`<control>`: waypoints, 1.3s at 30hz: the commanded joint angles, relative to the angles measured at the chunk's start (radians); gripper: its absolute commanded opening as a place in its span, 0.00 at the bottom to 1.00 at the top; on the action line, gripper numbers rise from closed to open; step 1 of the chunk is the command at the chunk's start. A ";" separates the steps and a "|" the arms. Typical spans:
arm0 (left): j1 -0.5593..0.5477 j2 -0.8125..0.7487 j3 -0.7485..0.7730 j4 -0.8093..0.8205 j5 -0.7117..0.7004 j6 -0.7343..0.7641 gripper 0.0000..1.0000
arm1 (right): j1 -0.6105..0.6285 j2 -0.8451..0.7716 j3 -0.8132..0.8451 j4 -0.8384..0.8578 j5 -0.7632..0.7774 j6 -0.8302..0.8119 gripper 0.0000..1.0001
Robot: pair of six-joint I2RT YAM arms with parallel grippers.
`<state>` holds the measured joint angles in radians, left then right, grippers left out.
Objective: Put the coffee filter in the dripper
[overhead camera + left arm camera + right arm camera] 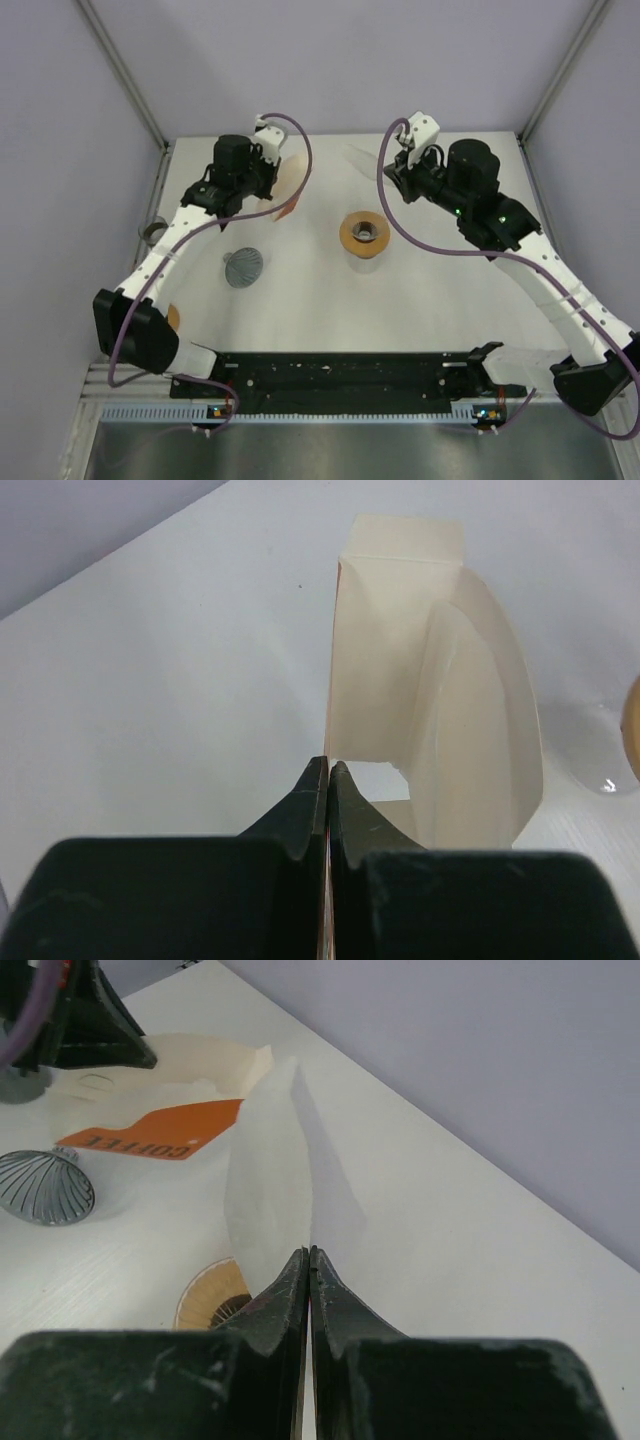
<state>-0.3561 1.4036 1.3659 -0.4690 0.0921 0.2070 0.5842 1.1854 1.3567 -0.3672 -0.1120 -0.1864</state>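
Note:
My right gripper [309, 1252] is shut on the edge of a white paper coffee filter [268, 1175] and holds it up above the table, at the back right of the dripper [365, 235]. The dripper has a wooden collar with a dark ribbed inside and also shows low in the right wrist view [208, 1298]. My left gripper [328, 765] is shut on the thin side wall of the cream filter box [390, 650], which has an orange label [160, 1132]. More white filters [470, 730] stand inside it. In the top view the left gripper [270, 188] is at the back left, the right gripper [397, 182] at the back middle.
A wire-mesh cone [243, 266] lies on the table in front of the left gripper, also in the right wrist view [40, 1185]. A small glass cup [154, 232] stands at the left edge. Lavender-grey walls and metal posts enclose the table.

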 commanded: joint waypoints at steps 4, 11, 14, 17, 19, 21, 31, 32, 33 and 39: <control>0.040 0.135 -0.212 0.522 -0.011 -0.166 0.00 | -0.001 -0.030 0.012 0.019 0.002 0.042 0.00; 0.036 0.215 -0.329 0.843 -0.143 -0.161 0.00 | -0.001 -0.030 0.018 0.002 -0.023 0.068 0.00; 0.006 0.219 -0.399 0.989 -0.219 -0.136 0.00 | -0.001 -0.032 0.022 -0.006 -0.038 0.080 0.00; -0.036 0.231 -0.534 1.279 -0.305 -0.109 0.00 | -0.001 -0.029 0.016 -0.004 -0.054 0.099 0.00; -0.075 0.253 -0.646 1.494 -0.339 -0.078 0.00 | -0.001 -0.023 0.013 -0.006 -0.057 0.117 0.00; -0.124 0.274 -0.697 1.601 -0.397 -0.064 0.00 | -0.001 -0.012 0.010 -0.006 -0.071 0.137 0.00; -0.162 0.307 -0.786 1.713 -0.497 -0.202 0.00 | 0.000 0.002 -0.013 0.010 -0.147 0.179 0.00; -0.162 0.322 -0.795 1.727 -0.485 -0.202 0.00 | -0.001 0.003 -0.014 0.011 -0.150 0.179 0.00; -0.162 0.336 -0.804 1.763 -0.468 -0.190 0.00 | -0.001 0.002 -0.019 0.014 -0.152 0.208 0.00; -0.170 0.331 -0.803 1.742 -0.474 -0.199 0.04 | -0.001 0.010 -0.013 0.002 -0.150 0.212 0.00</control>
<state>-0.5213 1.7332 0.5587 1.1873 -0.3660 0.0261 0.5838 1.1927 1.3354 -0.3908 -0.2497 0.0013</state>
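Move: The dripper, on its glass server, lies about 12 cm ahead of the right hand, 5 cm to its left and some 28 cm below; the coffee packet is about 18 cm left of that hand, 10 cm ahead and 10 cm lower. From the left hand, which already holds that packet, the dripper is roughly 6 cm ahead, 17 cm right and 18 cm down, and the grey ribbed cup 3 cm ahead, 11 cm left and 24 cm down. The coffee packet, still pinched in the left fingers, is carried forward and steeply down towards the table left of the dripper, then drawn back about 4 cm, ending some 13 cm lower; the wrist tips up roughly 25 degrees, bringing the fingers nearly level, and turns counter-clockwise. The right hand keeps the paper filter high, easing back, left and down by about 2 cm each while rolling slightly. ##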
